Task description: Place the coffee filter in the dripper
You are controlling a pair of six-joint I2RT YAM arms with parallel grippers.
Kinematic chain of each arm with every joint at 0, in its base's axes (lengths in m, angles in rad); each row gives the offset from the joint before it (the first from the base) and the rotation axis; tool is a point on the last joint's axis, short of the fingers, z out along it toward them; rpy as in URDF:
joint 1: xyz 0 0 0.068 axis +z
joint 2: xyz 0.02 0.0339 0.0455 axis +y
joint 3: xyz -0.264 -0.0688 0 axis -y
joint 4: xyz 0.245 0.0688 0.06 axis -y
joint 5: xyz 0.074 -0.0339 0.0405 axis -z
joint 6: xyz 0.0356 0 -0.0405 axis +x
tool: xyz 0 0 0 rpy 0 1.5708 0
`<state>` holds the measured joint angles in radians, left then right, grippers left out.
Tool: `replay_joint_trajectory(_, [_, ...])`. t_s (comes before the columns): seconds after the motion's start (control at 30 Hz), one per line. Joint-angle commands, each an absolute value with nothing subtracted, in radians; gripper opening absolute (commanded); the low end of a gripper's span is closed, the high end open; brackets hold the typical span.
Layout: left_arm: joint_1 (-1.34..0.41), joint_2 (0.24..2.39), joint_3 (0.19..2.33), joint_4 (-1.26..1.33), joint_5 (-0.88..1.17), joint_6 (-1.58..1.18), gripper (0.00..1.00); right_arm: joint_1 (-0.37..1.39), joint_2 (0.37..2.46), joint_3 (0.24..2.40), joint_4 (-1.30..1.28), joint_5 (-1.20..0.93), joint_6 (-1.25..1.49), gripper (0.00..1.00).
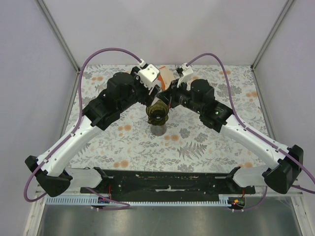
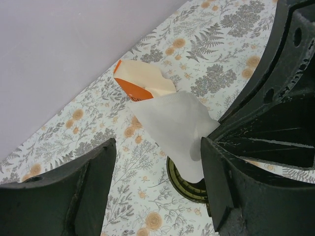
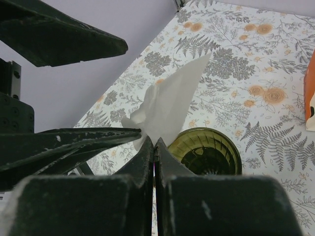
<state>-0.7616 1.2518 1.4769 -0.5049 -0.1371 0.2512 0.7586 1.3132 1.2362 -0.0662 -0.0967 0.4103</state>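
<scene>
The coffee filter [image 3: 170,103], a thin white paper cone, hangs in the air with its lower tip over the rim of the dripper [image 2: 189,189]. My right gripper [image 3: 154,142] is shut on the filter's lower edge. The dripper [image 3: 206,152] is a dark green ribbed funnel, and it stands on its grey cup [image 1: 158,129] mid-table. My left gripper [image 2: 157,182] is open and straddles the filter [image 2: 172,123], with one finger [image 2: 216,172] close against the paper's edge. From above, both grippers meet just behind the dripper [image 1: 158,114].
The orange-and-cream filter pack [image 2: 140,83] lies on the floral tablecloth just behind the filter, also seen as the pack [image 1: 165,73] near the back wall. The right gripper's black body [image 2: 275,123] crowds the right of the left wrist view.
</scene>
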Motion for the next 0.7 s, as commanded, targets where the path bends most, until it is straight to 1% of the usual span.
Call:
replay_joint_trajectory(0.0, [-0.769,1.259,1.465,-0.469,-0.143,0.255,0.75,0.769,1.324,1.298,-0.051,-0.094,0.399,0.00])
replay_joint_trajectory(0.13, [-0.769,1.258,1.466,-0.480,-0.133,0.253,0.75,0.770,1.324,1.304,-0.049,-0.097,0.384,0.00])
replay_joint_trajectory(0.17, [-0.769,1.258,1.466,-0.480,-0.133,0.250,0.73,0.773,1.324,1.305,-0.046,-0.101,0.380,0.00])
replay_joint_trajectory(0.27, [-0.769,1.267,1.468,-0.483,-0.135,0.241,0.64,0.781,1.328,1.319,-0.052,-0.109,0.364,0.00])
replay_joint_trajectory(0.3, [-0.769,1.269,1.471,-0.488,-0.118,0.233,0.57,0.781,1.330,1.322,-0.057,-0.107,0.359,0.00])
replay_joint_trajectory(0.33, [-0.769,1.269,1.470,-0.492,-0.104,0.227,0.48,0.782,1.331,1.324,-0.058,-0.104,0.354,0.00])
replay_joint_trajectory(0.37, [-0.769,1.269,1.474,-0.498,-0.098,0.218,0.33,0.782,1.328,1.322,-0.063,-0.094,0.350,0.00])
replay_joint_trajectory(0.43, [-0.769,1.267,1.474,-0.506,-0.106,0.212,0.08,0.779,1.319,1.316,-0.067,-0.063,0.338,0.00])
replay_joint_trajectory(0.47, [-0.767,1.266,1.474,-0.511,-0.116,0.213,0.02,0.779,1.312,1.312,-0.067,-0.045,0.327,0.00])
replay_joint_trajectory(0.67, [-0.758,1.259,1.485,-0.522,-0.233,0.242,0.02,0.765,1.275,1.286,-0.098,0.093,0.246,0.00])
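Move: The coffee filter's middle is only about 2 cm to the right of my open left fingers, level with them, and some 2 cm ahead, 1 cm left and 1 cm above my right fingers, which already grip it. The dripper lies about 14 cm below: 1 cm back and 1 cm right of my left hand. The orange-and-cream bag is roughly 24 cm ahead of my left hand, 4 cm right and 20 cm lower. I shut my left fingers from wide open on the filter's near edge, pinching the paper beside my right fingertips while that hand sinks about 1.5 cm. My right hand keeps its closed grip on the filter, easing up by about 1 cm, then slightly forward and right, with a small turn of the wrist. ##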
